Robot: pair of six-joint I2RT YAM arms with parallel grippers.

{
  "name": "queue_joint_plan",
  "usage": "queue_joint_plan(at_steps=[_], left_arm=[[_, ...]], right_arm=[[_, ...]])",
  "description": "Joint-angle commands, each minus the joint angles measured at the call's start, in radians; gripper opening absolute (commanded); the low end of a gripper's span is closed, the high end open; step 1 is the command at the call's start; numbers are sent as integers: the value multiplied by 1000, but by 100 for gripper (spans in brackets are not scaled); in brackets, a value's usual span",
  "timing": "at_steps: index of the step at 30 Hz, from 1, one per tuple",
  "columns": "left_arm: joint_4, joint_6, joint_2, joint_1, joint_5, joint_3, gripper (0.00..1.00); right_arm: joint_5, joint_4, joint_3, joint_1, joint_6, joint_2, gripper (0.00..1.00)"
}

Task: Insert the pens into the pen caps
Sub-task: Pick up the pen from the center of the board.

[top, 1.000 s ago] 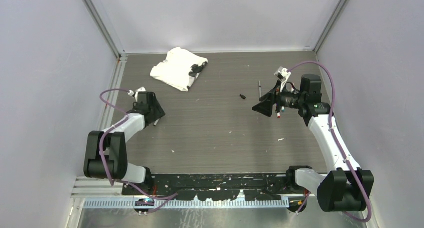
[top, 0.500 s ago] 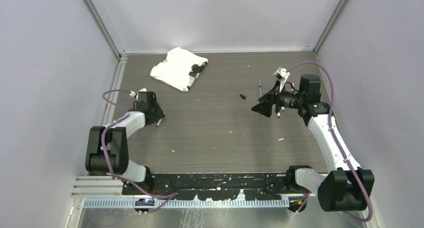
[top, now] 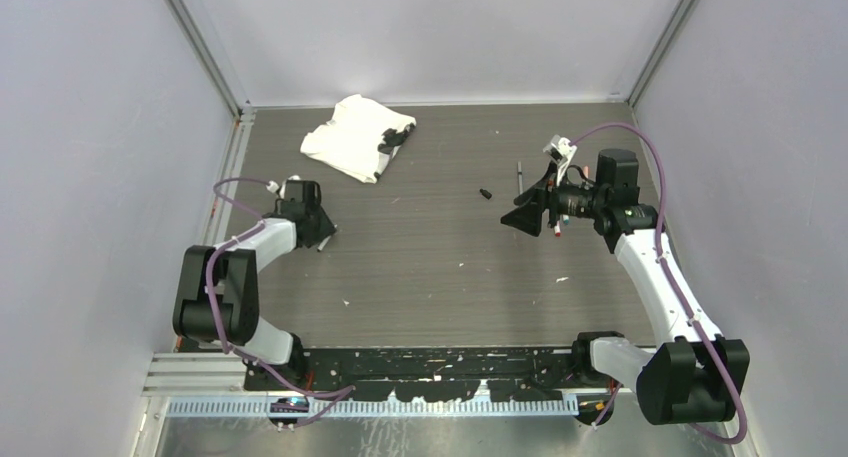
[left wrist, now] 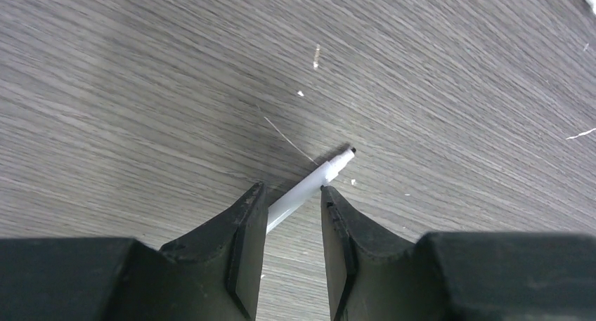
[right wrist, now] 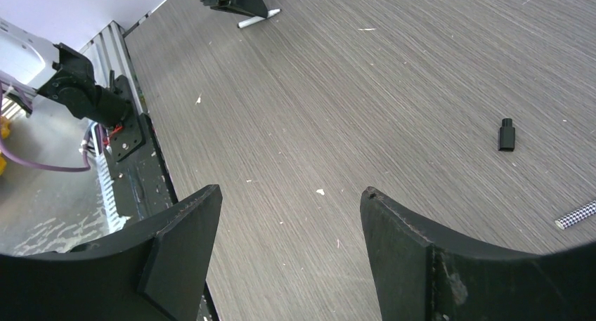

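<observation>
A white pen (left wrist: 309, 186) with a dark pointed tip lies slanted on the wood-grain table (top: 430, 267). My left gripper (left wrist: 292, 187) is down on it at the left side, jaws narrowed so both fingertips touch the barrel. From above the pen (top: 327, 243) sticks out of the left gripper (top: 320, 235). A black pen cap (top: 485, 193) lies alone mid-table, also in the right wrist view (right wrist: 507, 134). Beside it lies a slim dark grey pen (top: 519, 180). My right gripper (top: 527, 217) hovers open and empty near the cap, fingers wide apart (right wrist: 289, 190).
A crumpled white cloth (top: 355, 135) with black patches on it lies at the back left. Small white flecks dot the table. Grey walls close the left, right and back sides. A black rail (top: 430, 362) runs along the near edge between the arm bases.
My left gripper's jaws have narrowed onto the white pen, and the gripper has shifted slightly right with the pen. The right arm has hardly moved.
</observation>
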Motion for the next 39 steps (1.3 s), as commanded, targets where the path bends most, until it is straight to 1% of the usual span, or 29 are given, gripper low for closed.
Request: queue_joint_plan(at_steps=[1, 11, 17, 23, 27, 32, 33, 37, 39], left_arm=[[-98, -33, 13, -43, -10, -38, 36], [-100, -54, -29, -112, 7, -96, 34], [-120, -46, -19, -177, 5, -91, 26], [-166, -27, -14, -243, -14, -73, 26], [-221, -20, 16, -302, -48, -36, 25], [-252, -12, 81, -359, -84, 10, 18], [-259, -10, 89, -371, -94, 19, 18], [-270, 7, 116, -405, -115, 42, 10], [-274, 12, 125, -418, -125, 51, 8]], right_arm=[[-20, 32, 11, 9, 4, -3, 78], [-27, 31, 14, 10, 10, -12, 78], [-27, 31, 14, 10, 11, -15, 78], [-31, 31, 15, 11, 13, -15, 78], [-34, 31, 17, 10, 15, -14, 79], [-33, 31, 17, 10, 15, -15, 79], [-34, 31, 17, 10, 15, -16, 78], [-36, 31, 18, 10, 15, -15, 79], [-36, 30, 18, 10, 16, -15, 79]])
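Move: The pen lies between the left hand's parted, low fingertips, its middle level with the hand point, about 1 cm to the right and 1 cm below. It slants forward and to the right. The white cloth is some 23 cm ahead of the hand and 8 cm to its right; the black cap is about 11 cm ahead and 38 cm to the right. From the right hand, the pen lies roughly 45 cm left, 6 cm ahead and 21 cm below. With the pen between its fingers, the left hand sweeps it along the board to the right, the left-side finger behind it, going about 10 cm right and 4 cm back at nearly constant height. The hand turns clockwise nearly 20 degrees, mostly later on, while the fingers narrow in steps until they pinch the barrel. ##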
